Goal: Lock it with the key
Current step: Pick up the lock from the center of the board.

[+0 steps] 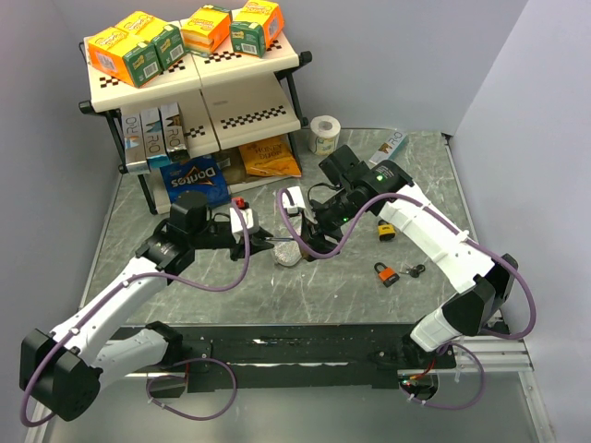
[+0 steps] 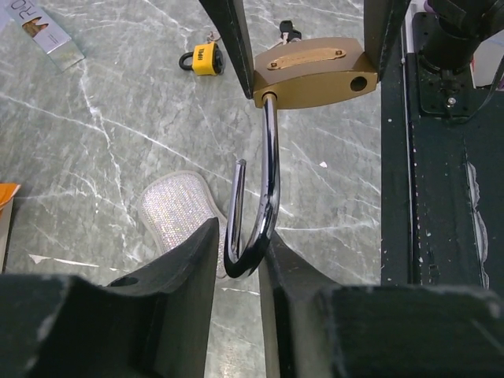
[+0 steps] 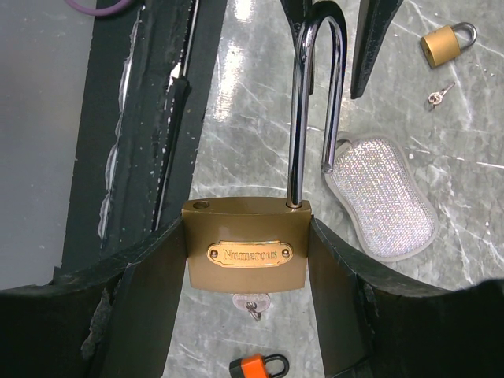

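A large brass padlock (image 3: 246,244) hangs above the table, its shackle (image 3: 295,118) swung open with the free end out of the body. My right gripper (image 3: 246,232) is shut on the body's two sides. A key (image 3: 252,302) sticks out of the bottom of the lock. In the left wrist view my left gripper (image 2: 240,236) is closing on the bend of the shackle (image 2: 268,181), with the padlock body (image 2: 315,71) beyond it. In the top view both grippers meet at the padlock (image 1: 294,242) mid-table.
A sparkly silver pad (image 1: 289,254) lies under the lock. An orange padlock (image 1: 386,272) and a yellow padlock (image 1: 385,231) lie to the right. A small brass padlock (image 3: 445,43) with keys (image 3: 437,96) lies nearby. A shelf rack (image 1: 194,83) stands at the back left.
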You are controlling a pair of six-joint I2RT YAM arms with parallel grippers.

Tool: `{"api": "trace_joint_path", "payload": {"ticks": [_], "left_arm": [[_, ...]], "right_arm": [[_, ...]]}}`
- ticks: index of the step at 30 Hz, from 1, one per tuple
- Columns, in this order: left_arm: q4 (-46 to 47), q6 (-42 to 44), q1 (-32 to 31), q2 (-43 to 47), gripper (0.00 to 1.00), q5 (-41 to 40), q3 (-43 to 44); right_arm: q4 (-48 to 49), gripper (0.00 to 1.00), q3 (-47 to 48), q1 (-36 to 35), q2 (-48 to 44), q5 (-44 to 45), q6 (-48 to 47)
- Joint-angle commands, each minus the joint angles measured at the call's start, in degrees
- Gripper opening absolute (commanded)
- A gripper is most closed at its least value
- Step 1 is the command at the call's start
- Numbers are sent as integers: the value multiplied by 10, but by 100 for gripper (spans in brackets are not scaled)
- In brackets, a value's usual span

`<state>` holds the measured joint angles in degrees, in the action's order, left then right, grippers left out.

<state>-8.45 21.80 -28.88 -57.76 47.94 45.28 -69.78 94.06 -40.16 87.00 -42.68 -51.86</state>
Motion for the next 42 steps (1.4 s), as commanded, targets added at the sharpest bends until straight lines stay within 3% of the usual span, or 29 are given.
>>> {"api": "trace_joint_path", "payload": {"ticks": [1,5,9,12,14,15,16,19,20,24,30,36,42], "left_arm": [[11,15,-5,1,30,9,20],[9,18,-6,2,21,9,19],[19,4,-6,7,1,12,18],[14,-10,-7,10,1,29,25],[9,-45,-7,4,1,36,31],[12,-64,-6,2,1,40,35],[19,-82,-4,0,1,43,37],[44,-148,4,-3,1,65,39],[59,-173,5,-1,1,69,40],[81,-215,5,3,1,82,52],[113,-282,7,6,1,98,68],[111,-315,8,10,1,119,87],[124,-351,9,14,1,152,100]], "right_arm": [[15,0,19,-4,-34,-27,6],[15,0,21,-5,-32,-28,9],[18,0,25,-4,-29,-29,19],[32,0,23,-3,-29,-21,39],[52,12,17,3,-31,-16,64],[58,24,14,8,-34,-15,73],[62,60,9,13,-37,-19,89],[100,93,-10,46,-58,-27,114],[109,99,-16,66,-66,-28,115],[150,99,-45,110,-118,-40,107],[171,99,-98,121,-183,-43,110],[217,99,-135,127,-234,-108,193],[290,100,-199,127,-291,-109,254]]}}
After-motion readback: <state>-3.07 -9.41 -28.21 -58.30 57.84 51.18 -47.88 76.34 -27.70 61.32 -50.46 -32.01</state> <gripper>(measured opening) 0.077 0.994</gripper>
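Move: The bend of the lock's shackle already sits between my open left fingers. The lock body is still gripped in my right hand, some 9 cm to my left hand's right and level fore and aft. From my right hand, the white scrubber is about 11 cm ahead, 4 cm left and 20 cm below. Also on the table, the orange lock is about 3 cm ahead and 18 cm right, the yellow lock 15 cm ahead and 19 cm right. I shut my left fingers on the shackle's bend. Then I open my right fingers wide and let go of the lock body, backing off: forward about 4 cm first, then right and up some 7 cm, finally back again, with the fingertips tilting up. Meanwhile my left hand keeps its pinch, lifts the lock about 6 cm, draws it back a little and rolls some 20 degrees. ##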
